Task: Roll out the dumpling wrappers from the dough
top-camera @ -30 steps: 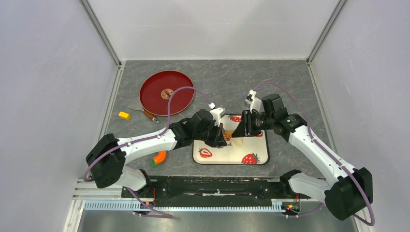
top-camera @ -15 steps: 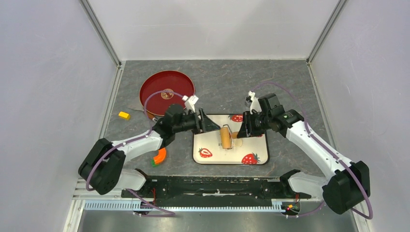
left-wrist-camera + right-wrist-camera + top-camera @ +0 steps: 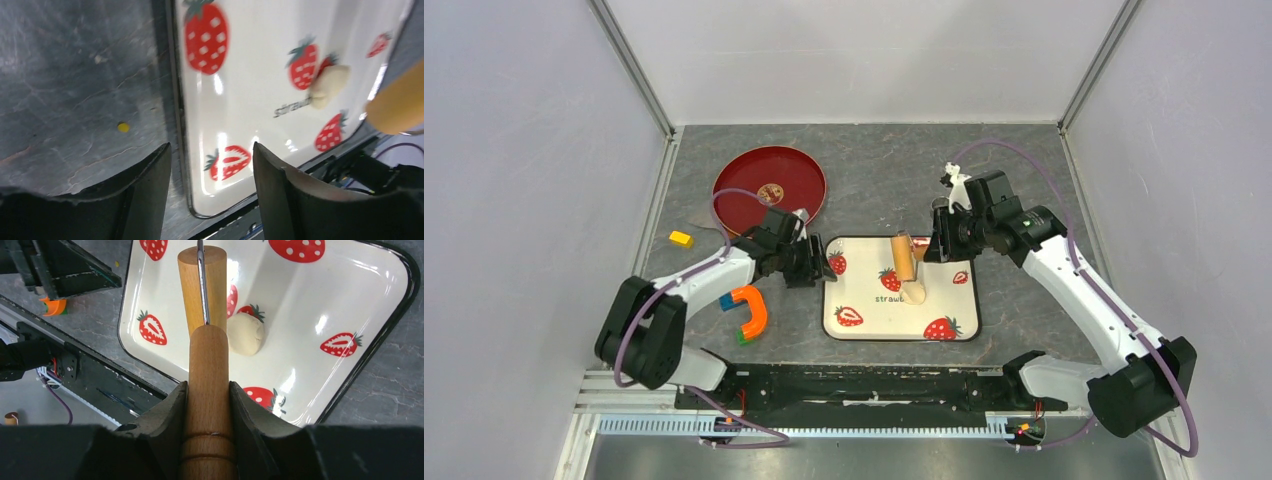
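A small pale dough [image 3: 915, 292] lump lies near the middle of the strawberry tray [image 3: 944, 303]; it also shows as the dough [image 3: 245, 333] and the dough [image 3: 327, 85] in the wrist views. My right gripper [image 3: 934, 245] is shut on the handle [image 3: 208, 370] of a tan wooden roller [image 3: 903, 257]. The roller's barrel [image 3: 202, 280] hovers just behind the lump. My left gripper [image 3: 814, 262] stands open and empty over the tray's left rim [image 3: 176, 100], its fingertips [image 3: 162, 155] straddling the edge. The dumpling wrappers are out of view.
A red round plate [image 3: 769, 190] sits at the back left. A yellow block [image 3: 681, 238] lies near the left wall. An orange U-shaped piece [image 3: 752, 312] rests beside my left arm. A tiny yellow crumb [image 3: 123, 127] lies on the grey tabletop.
My left gripper has opened and drawn back left off the tray. My right gripper has carried the roller toward the back of the tray, uncovering the dough lump.
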You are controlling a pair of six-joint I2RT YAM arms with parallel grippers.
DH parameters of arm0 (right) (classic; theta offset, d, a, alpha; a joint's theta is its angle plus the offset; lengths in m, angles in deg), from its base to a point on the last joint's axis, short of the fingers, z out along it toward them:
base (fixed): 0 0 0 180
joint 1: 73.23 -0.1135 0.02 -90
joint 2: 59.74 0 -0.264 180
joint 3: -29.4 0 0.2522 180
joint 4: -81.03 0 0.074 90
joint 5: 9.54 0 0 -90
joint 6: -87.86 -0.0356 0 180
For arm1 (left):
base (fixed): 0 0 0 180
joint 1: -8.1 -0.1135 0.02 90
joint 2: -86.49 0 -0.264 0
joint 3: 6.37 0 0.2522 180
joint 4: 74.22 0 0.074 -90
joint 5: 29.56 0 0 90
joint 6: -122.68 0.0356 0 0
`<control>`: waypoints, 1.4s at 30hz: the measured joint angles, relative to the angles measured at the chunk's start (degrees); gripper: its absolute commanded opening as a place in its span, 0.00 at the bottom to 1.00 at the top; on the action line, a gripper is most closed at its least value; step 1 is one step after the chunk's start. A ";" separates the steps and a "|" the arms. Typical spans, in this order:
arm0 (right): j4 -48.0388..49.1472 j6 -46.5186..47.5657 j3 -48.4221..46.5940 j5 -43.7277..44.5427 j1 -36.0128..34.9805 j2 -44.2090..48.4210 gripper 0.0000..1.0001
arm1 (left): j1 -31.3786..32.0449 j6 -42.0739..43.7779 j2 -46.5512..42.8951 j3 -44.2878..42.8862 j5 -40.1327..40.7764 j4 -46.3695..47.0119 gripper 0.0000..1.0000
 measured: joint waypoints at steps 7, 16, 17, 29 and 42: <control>-2.73 0.46 0.02 0.83 0.37 0.07 0.00 | 0.00 0.61 6.38 2.43 -0.42 -2.95 0.50; -5.90 0.42 0.33 1.42 1.14 -1.18 0.00 | 0.15 0.87 7.85 3.08 -1.31 -0.22 0.09; -6.21 0.42 0.33 1.38 1.18 -1.49 0.00 | 0.17 0.87 8.00 3.10 -1.57 0.07 0.05; -8.57 0.70 0.59 1.42 1.44 -6.54 0.00 | 0.17 1.07 8.07 3.13 -2.12 0.26 0.02; -8.57 2.56 1.53 1.97 1.51 -10.29 0.00 | 0.72 1.53 8.41 2.71 -1.81 -0.17 0.02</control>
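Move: Under the left hand's open fingers the tray's left rim runs about 6 cm below and 3 cm back, 1 cm left; the orange block is some 6 cm back and 16 left, the red plate 21 ahead and 13 left. From the right hand, holding the roller by its handle, the dough lies roughly 16 cm below, 1 back and 2 left, and the metal cup 18 ahead and 5 right. Dropping quickly about 5.5 cm and drawing back 3 cm, the left hand straddles the tray's left rim, closes its fingers on it and keeps the pinch. More slowly, the right hand lowers the roller onto the dough, sinking about 7 cm with some 2.5 cm back and right, while its wrist tilts some 20 degrees to steepen the handle. ##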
